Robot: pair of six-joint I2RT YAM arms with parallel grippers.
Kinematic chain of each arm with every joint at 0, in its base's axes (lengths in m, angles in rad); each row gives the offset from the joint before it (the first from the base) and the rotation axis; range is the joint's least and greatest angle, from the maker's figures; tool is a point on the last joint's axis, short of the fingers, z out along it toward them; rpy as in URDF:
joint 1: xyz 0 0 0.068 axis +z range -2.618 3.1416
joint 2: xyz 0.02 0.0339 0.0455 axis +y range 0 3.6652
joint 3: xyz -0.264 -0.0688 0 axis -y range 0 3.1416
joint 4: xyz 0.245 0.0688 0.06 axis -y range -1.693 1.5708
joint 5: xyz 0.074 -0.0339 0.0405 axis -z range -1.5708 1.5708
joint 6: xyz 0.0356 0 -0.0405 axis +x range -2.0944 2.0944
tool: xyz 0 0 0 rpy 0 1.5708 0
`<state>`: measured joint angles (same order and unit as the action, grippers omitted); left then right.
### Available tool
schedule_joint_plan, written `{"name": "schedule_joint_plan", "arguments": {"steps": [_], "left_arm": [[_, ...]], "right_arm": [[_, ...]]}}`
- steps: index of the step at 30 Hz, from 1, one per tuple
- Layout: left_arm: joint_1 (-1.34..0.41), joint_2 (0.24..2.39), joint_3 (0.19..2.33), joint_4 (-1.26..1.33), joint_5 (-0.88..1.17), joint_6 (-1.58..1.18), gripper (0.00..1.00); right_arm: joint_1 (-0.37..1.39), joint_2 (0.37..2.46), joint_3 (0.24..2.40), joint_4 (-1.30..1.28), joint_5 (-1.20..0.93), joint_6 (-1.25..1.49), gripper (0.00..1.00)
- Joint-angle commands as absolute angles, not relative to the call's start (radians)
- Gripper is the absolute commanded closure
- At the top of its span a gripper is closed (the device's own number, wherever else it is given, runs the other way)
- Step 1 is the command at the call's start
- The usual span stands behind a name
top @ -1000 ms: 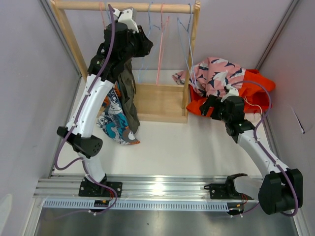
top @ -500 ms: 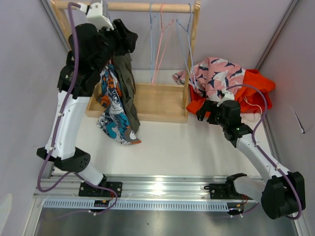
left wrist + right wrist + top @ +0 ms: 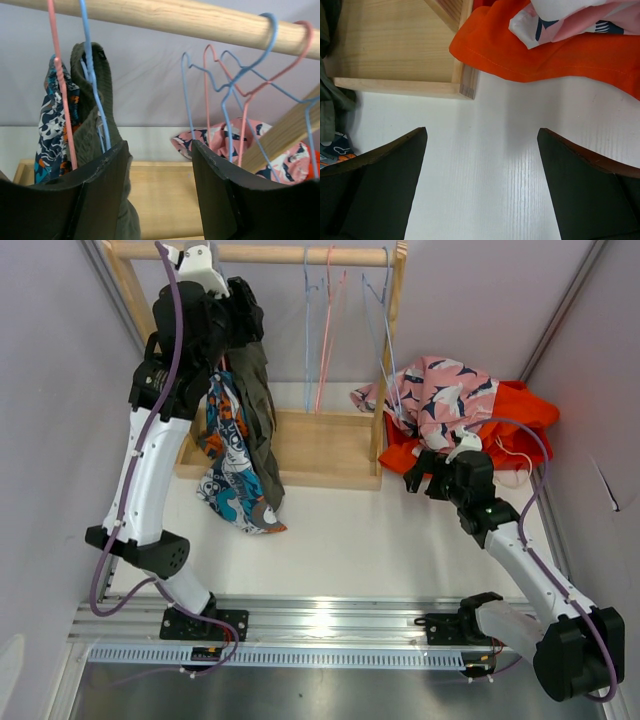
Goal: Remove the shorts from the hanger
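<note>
Olive green shorts (image 3: 257,405) (image 3: 95,115) hang on a blue hanger (image 3: 95,85) at the rod's left end. Beside them the cartoon-print shorts (image 3: 226,475) (image 3: 52,125) hang on a pink hanger (image 3: 62,95). My left gripper (image 3: 245,325) (image 3: 160,145) is raised just under the rod, open, with nothing between its fingers; its left finger (image 3: 102,185) is right against the olive fabric. Pink patterned shorts (image 3: 440,390) (image 3: 580,20) and orange shorts (image 3: 520,415) (image 3: 560,55) lie heaped on the table at right. My right gripper (image 3: 425,472) (image 3: 482,131) hovers wide open over bare table in front of them.
The wooden rod (image 3: 300,254) (image 3: 200,22) carries several empty blue and pink hangers (image 3: 320,330) (image 3: 230,85). The rack's wooden base (image 3: 320,445) (image 3: 395,45) lies below, its corner near my right gripper. Walls close in on both sides.
My left arm swung left along the rod, from right of the hanging shorts to the olive pair, and its jaws opened wider. The empty hangers swayed. The right arm barely shifted.
</note>
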<state>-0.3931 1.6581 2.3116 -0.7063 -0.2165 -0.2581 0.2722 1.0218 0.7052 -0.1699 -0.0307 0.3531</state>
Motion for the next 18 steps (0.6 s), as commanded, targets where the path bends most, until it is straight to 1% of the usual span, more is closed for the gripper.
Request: {"name": "schedule_joint_plan", "arguments": {"steps": [1, 18], "left_arm": [[-0.364, 1.672, 2.352, -0.690, -0.238, -0.229, 0.41], [-0.315, 1.743, 2.344, -0.680, -0.247, -0.213, 0.41]], "right_arm": [[0.275, 0.991, 0.698, -0.190, -0.009, 0.331, 0.01], [0.275, 0.999, 0.700, -0.192, -0.011, 0.334, 0.01]]}}
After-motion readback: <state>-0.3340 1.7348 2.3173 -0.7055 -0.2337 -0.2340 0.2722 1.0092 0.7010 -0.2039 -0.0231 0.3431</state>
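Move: The green shorts hang on their blue hanger about 8 cm ahead of the left hand, 4 cm to its left and 10 cm below. The patterned shorts hang roughly 5 cm left of the green ones, level with them in reach; the nearest empty hangers stand some 8 cm ahead of the hand and 12 cm to its right. From the right hand the green shorts are about 18 cm ahead, 35 cm left and 25 cm higher. Half-open, the left hand eases forward and down about 5 cm, slightly left, towards the green shorts' blue hanger. ##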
